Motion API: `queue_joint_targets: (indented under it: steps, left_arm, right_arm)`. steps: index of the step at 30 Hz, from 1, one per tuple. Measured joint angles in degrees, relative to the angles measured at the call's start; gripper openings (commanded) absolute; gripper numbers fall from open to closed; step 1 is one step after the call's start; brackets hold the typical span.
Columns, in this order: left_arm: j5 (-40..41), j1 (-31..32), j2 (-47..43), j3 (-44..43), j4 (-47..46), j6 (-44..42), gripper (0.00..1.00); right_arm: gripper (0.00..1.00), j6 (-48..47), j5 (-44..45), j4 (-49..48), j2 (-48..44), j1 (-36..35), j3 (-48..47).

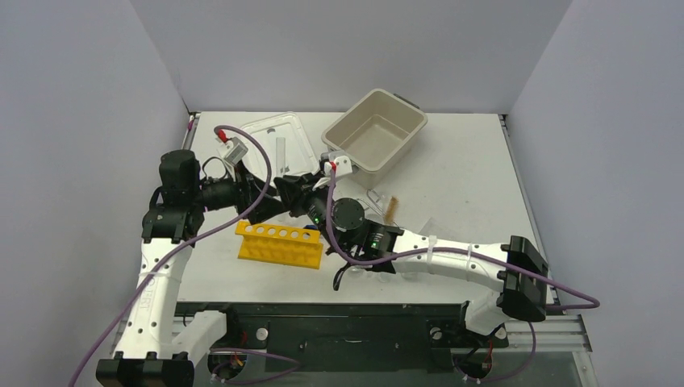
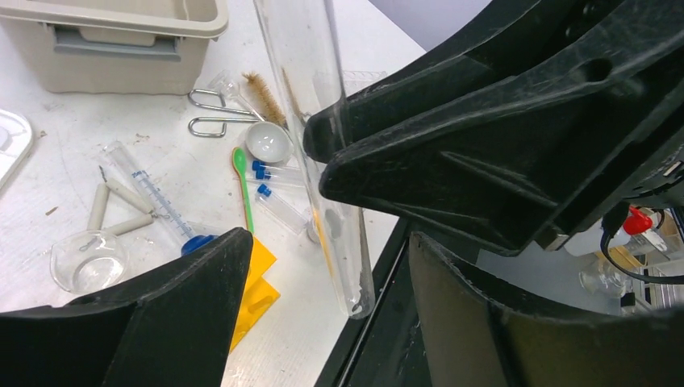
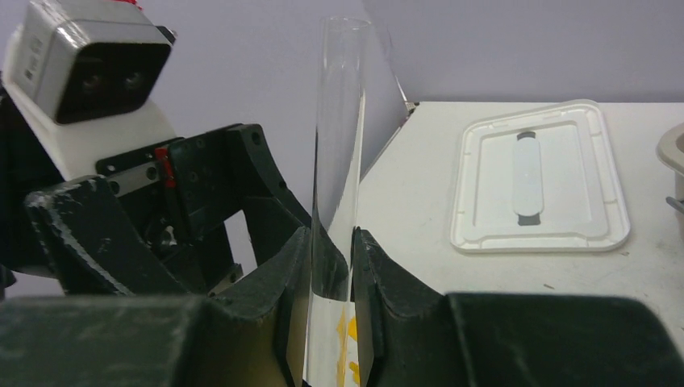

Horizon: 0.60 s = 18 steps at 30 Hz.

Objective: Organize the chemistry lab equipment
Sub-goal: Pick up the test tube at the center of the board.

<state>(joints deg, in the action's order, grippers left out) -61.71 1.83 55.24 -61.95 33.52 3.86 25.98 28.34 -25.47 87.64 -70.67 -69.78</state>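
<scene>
My right gripper point(image 3: 332, 242) is shut on a long clear test tube point(image 3: 339, 145) and holds it upright above the table. In the left wrist view the same test tube point(image 2: 302, 81) slants down between the spread fingers of my left gripper point(image 2: 327, 242), which is open and touches nothing. The two grippers meet just above the yellow holed tube rack point(image 1: 279, 243), the left gripper point(image 1: 270, 197) beside the right gripper point(image 1: 300, 193). On the table lie a brush point(image 2: 262, 93), metal tongs point(image 2: 211, 113), a green spatula point(image 2: 242, 185), blue-capped vials point(image 2: 278, 201) and a glass dish point(image 2: 85, 262).
The beige tub point(image 1: 375, 129) stands at the back centre. The white lid point(image 1: 274, 137) lies to its left. The table's black front edge point(image 2: 387, 266) runs well clear of the tube's tip. A corner of the yellow rack point(image 2: 254, 290) shows under my left finger.
</scene>
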Motion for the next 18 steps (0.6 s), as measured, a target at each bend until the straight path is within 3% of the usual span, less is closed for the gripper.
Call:
queue_joint_targets:
  steps: [5, 7, 10, 13, 16, 18]
  left_arm:
    - [-1.60, -0.02, -0.48, 0.66, -0.33, -0.26, 0.64]
    - [-1.77, -0.04, -0.81, 0.79, -0.33, -0.48, 0.53]
    - [-2.08, -0.09, -1.33, 0.90, -0.35, -0.85, 0.23]
    - [-2.91, -0.28, -1.95, 1.20, -1.27, -0.02, 0.05]
    - [-3.32, -0.44, -2.84, 2.23, -3.74, 1.64, 0.00]
    - [-3.30, -0.46, -3.15, 2.86, -4.70, 2.86, 0.00]
  right_arm:
    - [0.00, 0.07, 0.20, -3.50, 0.00, -0.98, 0.07]
    - [0.00, 0.07, 0.22, -4.48, 0.00, -1.29, 0.07]
    - [0.00, 0.02, 0.22, -5.09, 0.00, -1.84, 0.07]
    - [0.00, -0.35, 0.83, -5.25, 0.00, -2.12, 0.07]
    - [0.00, -0.44, 1.05, -5.51, 0.00, -2.14, 0.07]
    - [0.06, -0.15, 1.09, -5.20, 0.00, -2.16, -0.02]
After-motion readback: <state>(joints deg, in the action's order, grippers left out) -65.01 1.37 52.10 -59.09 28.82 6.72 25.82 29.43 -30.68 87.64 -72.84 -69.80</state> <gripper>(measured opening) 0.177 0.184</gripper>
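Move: The test tube stands upright between the left hand's open fingers, about 1 cm to its right and level fore-and-aft, its middle some 5 cm above them. The yellow rack lies about 3 cm back and 4 cm left of that hand, roughly 26 cm below; the beaker is about 6 cm ahead, 1 cm left and 27 cm below. The right hand already holds the tube near its middle, which is about 1 cm above its fingers. Left fingers draw back about 1 cm and close on the tube's lower part, below the right hand's kept grip. ##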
